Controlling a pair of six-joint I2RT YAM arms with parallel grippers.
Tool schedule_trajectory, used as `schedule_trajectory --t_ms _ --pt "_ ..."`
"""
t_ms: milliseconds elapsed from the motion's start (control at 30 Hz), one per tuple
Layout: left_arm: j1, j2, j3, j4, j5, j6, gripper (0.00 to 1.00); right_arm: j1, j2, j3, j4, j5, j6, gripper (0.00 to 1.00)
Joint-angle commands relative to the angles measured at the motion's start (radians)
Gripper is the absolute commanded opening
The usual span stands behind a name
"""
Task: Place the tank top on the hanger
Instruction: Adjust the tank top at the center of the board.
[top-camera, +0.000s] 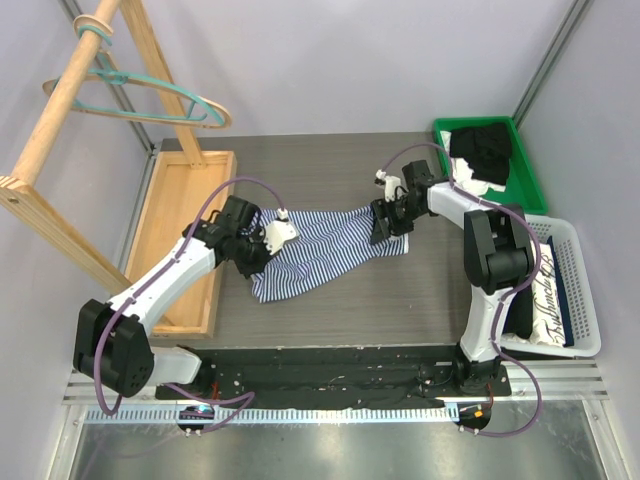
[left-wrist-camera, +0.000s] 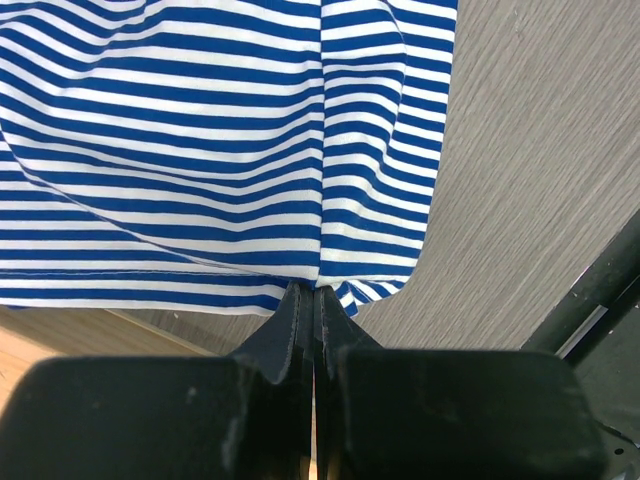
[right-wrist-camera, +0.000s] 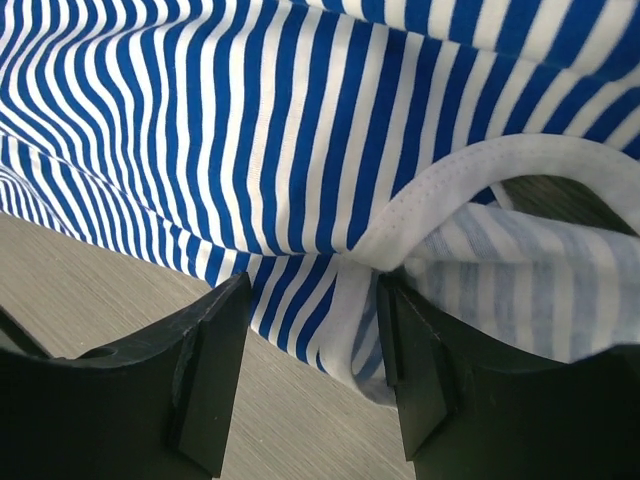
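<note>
The striped tank top lies spread on the table between my two arms. My left gripper is shut on its edge; in the left wrist view the jaws pinch the hem and the fabric stretches away from them. My right gripper is at the top's right end, open, astride a white-trimmed strap. The striped fabric sags between its fingers, and the right finger touches it. The teal hanger hangs on the wooden rack at the back left, away from both grippers.
The wooden rack leans across the back left, with a wooden tray below it. A green bin at the back right holds a black garment. A white basket with folded clothes stands at the right edge.
</note>
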Motion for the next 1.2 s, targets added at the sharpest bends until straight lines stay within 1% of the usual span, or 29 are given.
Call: schedule_trajectory --t_ms 0,133,167,233,267,367,467,500,633,700,733,767,800,933,1033,1067,1133,1167 --pt "-0.008 -0.007 -0.007 0.037 0.017 -0.017 0.00 -0.006 0.007 0.027 0.006 -0.105 0.005 0.60" --pt "-0.011 -0.011 -0.018 0.037 0.017 -0.018 0.00 -0.020 -0.004 0.034 -0.002 -0.206 0.016 0.52" --pt "-0.011 -0.011 -0.021 0.040 0.017 -0.018 0.00 -0.030 -0.007 0.036 -0.003 -0.229 0.020 0.48" --pt "-0.012 -0.013 -0.023 0.040 0.015 -0.020 0.00 -0.047 -0.020 0.037 -0.005 -0.260 0.028 0.43" --pt "-0.012 -0.014 -0.021 0.040 0.015 -0.018 0.00 -0.066 -0.027 0.036 -0.006 -0.297 0.034 0.39" --pt "-0.016 -0.016 -0.019 0.038 0.012 -0.021 0.00 -0.090 -0.042 0.034 -0.013 -0.351 0.039 0.34" --pt "-0.020 -0.016 -0.015 0.040 0.009 -0.021 0.00 -0.110 -0.054 0.033 -0.017 -0.384 0.045 0.29" --pt "-0.020 -0.016 -0.012 0.038 0.006 -0.024 0.00 -0.118 -0.056 0.033 -0.017 -0.392 0.046 0.24" --pt "-0.023 -0.027 -0.009 0.035 -0.002 -0.023 0.00 -0.130 -0.071 0.033 -0.019 -0.414 0.051 0.15" --pt "-0.025 -0.033 -0.009 0.034 -0.005 -0.024 0.00 -0.135 -0.076 0.031 -0.020 -0.418 0.054 0.09" --pt "-0.025 -0.033 -0.009 0.032 -0.006 -0.023 0.00 -0.135 -0.077 0.031 -0.019 -0.421 0.054 0.04" --pt "-0.026 -0.036 -0.009 0.034 -0.006 -0.023 0.00 -0.136 -0.079 0.030 -0.020 -0.423 0.054 0.02" --pt "-0.026 -0.036 -0.009 0.034 -0.014 -0.021 0.00 -0.135 -0.082 0.033 -0.020 -0.423 0.056 0.01" --pt "-0.025 -0.053 0.002 0.029 -0.046 -0.011 0.00 -0.138 -0.105 0.049 -0.035 -0.414 0.047 0.01" --pt "-0.025 -0.083 0.033 0.026 -0.111 0.017 0.00 -0.141 -0.125 0.112 -0.084 -0.386 0.019 0.01" --pt "-0.025 -0.098 0.054 0.029 -0.156 0.021 0.00 -0.147 -0.131 0.161 -0.113 -0.380 0.014 0.01" --pt "-0.026 -0.111 0.083 0.031 -0.203 0.035 0.00 -0.156 -0.151 0.209 -0.129 -0.362 0.014 0.01" --pt "-0.025 -0.115 0.098 0.031 -0.232 0.038 0.00 -0.167 -0.160 0.259 -0.131 -0.336 0.022 0.01"
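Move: The tank top's white-trimmed edge, at the garment's right end, already lies between the right hand's parted fingertips, about 1 cm below the hand point. The middle of the striped body is some 15 cm to the left and 4 cm back, and the green bin's middle about 26 cm to the right and 16 cm farther out. From the left hand, shut on the garment's other end, that trimmed edge lies about 30 cm right, 9 cm ahead and 5 cm lower. The tank top's white-trimmed edge gets pinched as the right fingers, well apart to begin with, close fully on it; after a slight dip the hand rises about 8 cm, its fingers swinging some 20 degrees out towards the left. The left hand keeps its pinch on the other end, settles a little, then rises about 1.5 cm just at the end. ##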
